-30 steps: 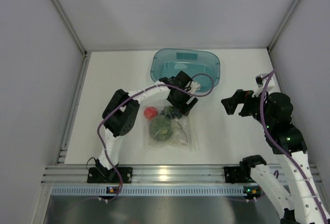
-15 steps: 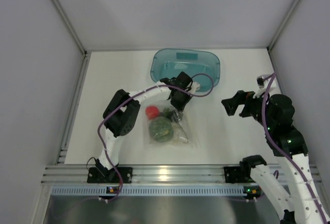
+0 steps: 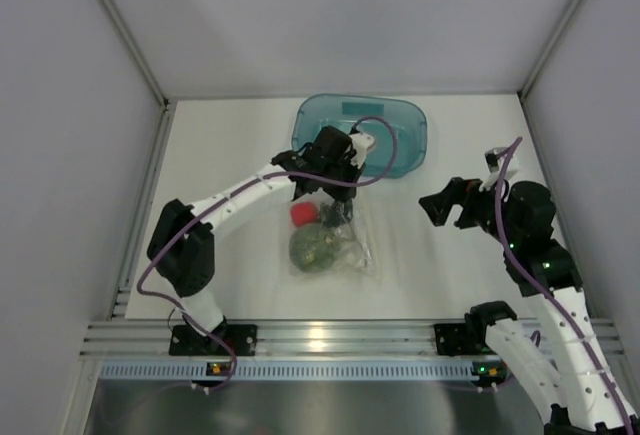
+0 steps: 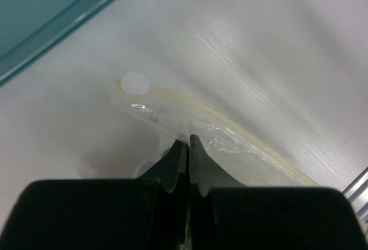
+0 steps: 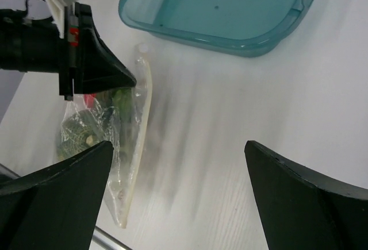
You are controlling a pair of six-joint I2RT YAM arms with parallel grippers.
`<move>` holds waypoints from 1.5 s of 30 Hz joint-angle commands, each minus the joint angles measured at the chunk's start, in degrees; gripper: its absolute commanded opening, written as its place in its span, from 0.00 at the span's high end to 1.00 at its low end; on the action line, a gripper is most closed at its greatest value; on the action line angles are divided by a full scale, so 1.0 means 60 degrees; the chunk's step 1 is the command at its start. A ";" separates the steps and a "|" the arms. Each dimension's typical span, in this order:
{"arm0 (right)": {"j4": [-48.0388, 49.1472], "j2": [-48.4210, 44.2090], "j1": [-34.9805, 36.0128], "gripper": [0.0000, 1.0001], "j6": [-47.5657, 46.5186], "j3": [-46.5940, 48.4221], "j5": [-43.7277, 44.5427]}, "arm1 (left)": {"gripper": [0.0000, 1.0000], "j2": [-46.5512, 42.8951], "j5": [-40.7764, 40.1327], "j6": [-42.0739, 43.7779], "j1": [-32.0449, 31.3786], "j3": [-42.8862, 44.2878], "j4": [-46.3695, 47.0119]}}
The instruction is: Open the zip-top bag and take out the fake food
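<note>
The clear zip-top bag [image 3: 335, 247] lies on the white table just in front of the teal tray. Inside it sit the fake food pieces: a red fruit [image 3: 303, 215], an olive-green leafy ball [image 3: 313, 248] and a dark grape bunch [image 3: 334, 219]. My left gripper [image 3: 341, 211] reaches down onto the bag's far edge. In the left wrist view its fingers [image 4: 198, 164] are pressed together on clear film just below the pale zip strip [image 4: 230, 137]. My right gripper [image 3: 436, 205] hovers to the right of the bag, open and empty, with the bag [image 5: 123, 146] at its left.
The teal translucent tray [image 3: 415, 135] stands at the back centre, just behind the left wrist. Grey walls close in the table on three sides. A metal rail [image 3: 330, 340] runs along the near edge by the arm bases.
The left gripper has shut on the bag's far edge, and the left arm has stretched out with its elbow swung left. The bag's top has bunched up. The right gripper has drifted slightly left.
</note>
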 commanded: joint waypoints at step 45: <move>0.2632 0.4438 0.3678 1.00 -0.0670 0.2066 -0.0682 | 0.50 -0.5627 0.0765 -0.2823 0.0007 -0.4395 0.5956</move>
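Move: The bag's zip edge is already lifted, pinched in the left hand's shut fingers; its nearby stretch runs about 3 cm right of that hand, 2 cm back and 2 cm below. The melon lies some 10 cm back and 12 cm left, the tomato 2 cm back and 14 cm left, both 8 cm lower. From the open right hand, that zip stretch is roughly 6 cm ahead, 15 cm left and 14 cm below, the teal tub 25 cm ahead, 17 cm left and 21 cm below. The bag's zip edge is carried up about 13 cm and 5 cm back by the left hand, which rolls some 35 degrees, right side rising. The right hand swings left about 15 cm to meet it, turning counter-clockwise and dipping a little before easing back up, and closes from wide open to pinch the zip strip beside the left fingers, which then part partway. ##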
